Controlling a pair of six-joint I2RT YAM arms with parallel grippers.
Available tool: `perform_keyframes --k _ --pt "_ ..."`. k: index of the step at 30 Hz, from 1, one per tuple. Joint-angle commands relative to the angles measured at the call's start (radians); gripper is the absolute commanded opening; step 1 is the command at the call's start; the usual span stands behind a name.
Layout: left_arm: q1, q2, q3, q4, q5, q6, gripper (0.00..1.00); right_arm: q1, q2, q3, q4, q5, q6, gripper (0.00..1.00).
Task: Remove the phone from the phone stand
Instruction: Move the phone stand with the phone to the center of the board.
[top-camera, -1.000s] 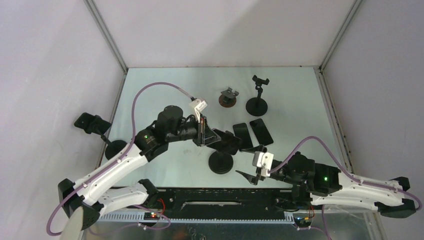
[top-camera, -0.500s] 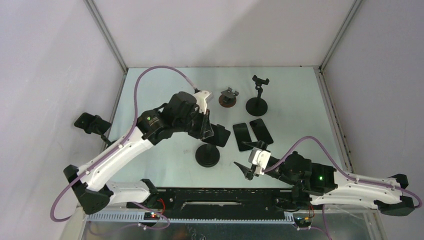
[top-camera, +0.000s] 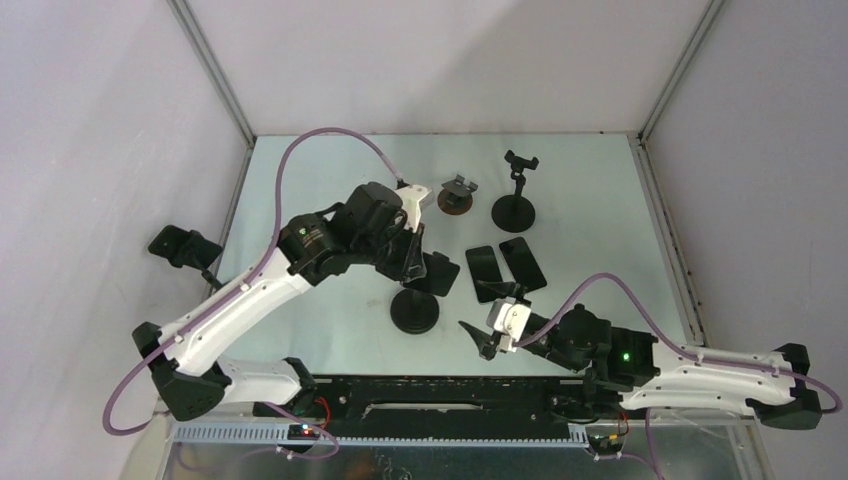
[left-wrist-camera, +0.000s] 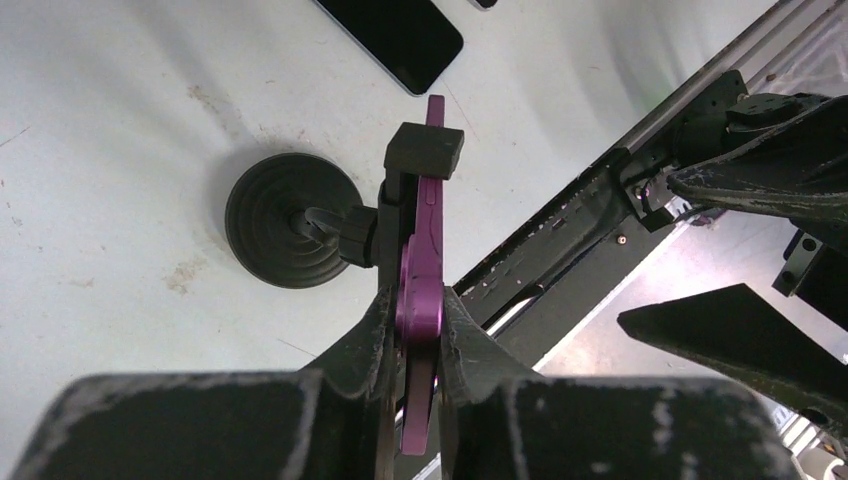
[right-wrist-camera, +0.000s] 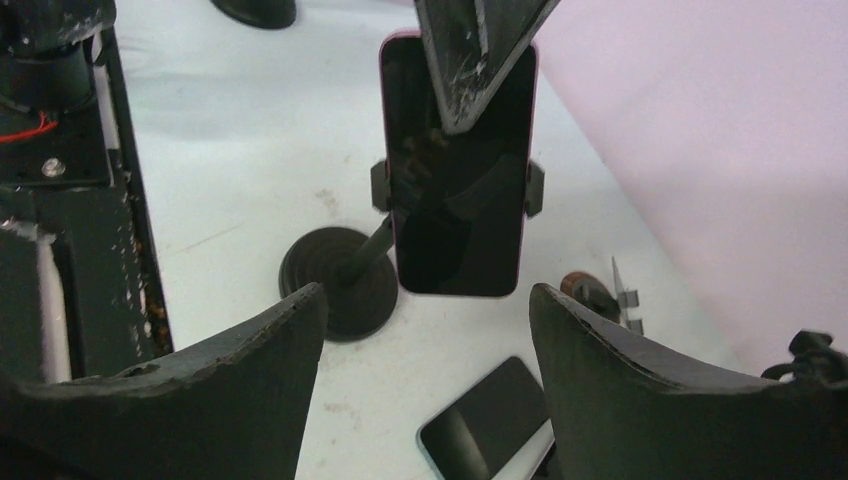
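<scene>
The phone (right-wrist-camera: 457, 200), dark-screened with a purple rim, sits upright in the clamp of a black phone stand (right-wrist-camera: 335, 280) with a round base (top-camera: 414, 312). My left gripper (left-wrist-camera: 415, 335) is shut on the phone's (left-wrist-camera: 421, 285) top edge, pinching it edge-on between both fingers. Seen from the top, the left gripper (top-camera: 418, 260) is over the phone (top-camera: 441, 273). My right gripper (right-wrist-camera: 425, 310) is open, facing the screen a short way off, touching nothing. From above, the right gripper (top-camera: 480, 335) lies right of the stand base.
Two loose phones (top-camera: 484, 272) (top-camera: 522, 262) lie flat right of the stand. A small brown-based stand (top-camera: 457, 195) and a tall black stand (top-camera: 514, 205) are at the back. Another holder (top-camera: 185, 248) hangs off the left edge. The black rail (top-camera: 440, 395) runs along the near edge.
The left gripper has shifted the phone and its stand left and a little farther back. The right gripper has moved left toward the stand, staying open.
</scene>
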Motion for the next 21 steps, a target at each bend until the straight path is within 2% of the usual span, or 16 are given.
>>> perform_keyframes --k 1,3,9,13,21 --pt "0.0 -0.045 -0.04 0.035 0.024 -0.029 0.1 0.005 0.067 0.006 0.245 -0.005 -0.114 0.78" --pt "0.0 -0.06 -0.064 0.055 0.023 -0.038 0.11 0.005 0.114 0.014 0.302 -0.008 -0.158 0.78" --pt "0.007 -0.147 -0.173 0.105 -0.04 -0.068 0.27 -0.009 0.203 0.044 0.357 -0.038 -0.193 0.79" --pt "0.021 -0.23 -0.241 0.115 -0.08 -0.085 0.37 -0.027 0.214 0.057 0.324 -0.085 -0.158 0.78" --pt "0.032 -0.331 -0.304 0.167 -0.081 -0.119 0.64 -0.038 0.238 0.106 0.245 -0.169 -0.165 0.79"
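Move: My left hand is still shut on the phone's upper end; its middle lies about 4 cm right, 1 cm ahead and 4 cm down. The stand's round base is almost under this hand, roughly 2 cm ahead, 1 cm left and 24 cm below. The nearer flat phone lies some 17 cm right, 11 cm ahead. From my open right hand the clamped phone is about 8 cm left, 7 cm ahead and 3 cm lower. With my left hand I keep the pinch briefly while easing back under 1 cm, then open the fingers to let go of the phone's end and draw away leftward about 4.5 cm, sinking some 3 cm and coming slightly back. Meanwhile my right hand, fingers staying wide open, closes in leftward about 5 cm towards the phone's screen side, rising slightly. ##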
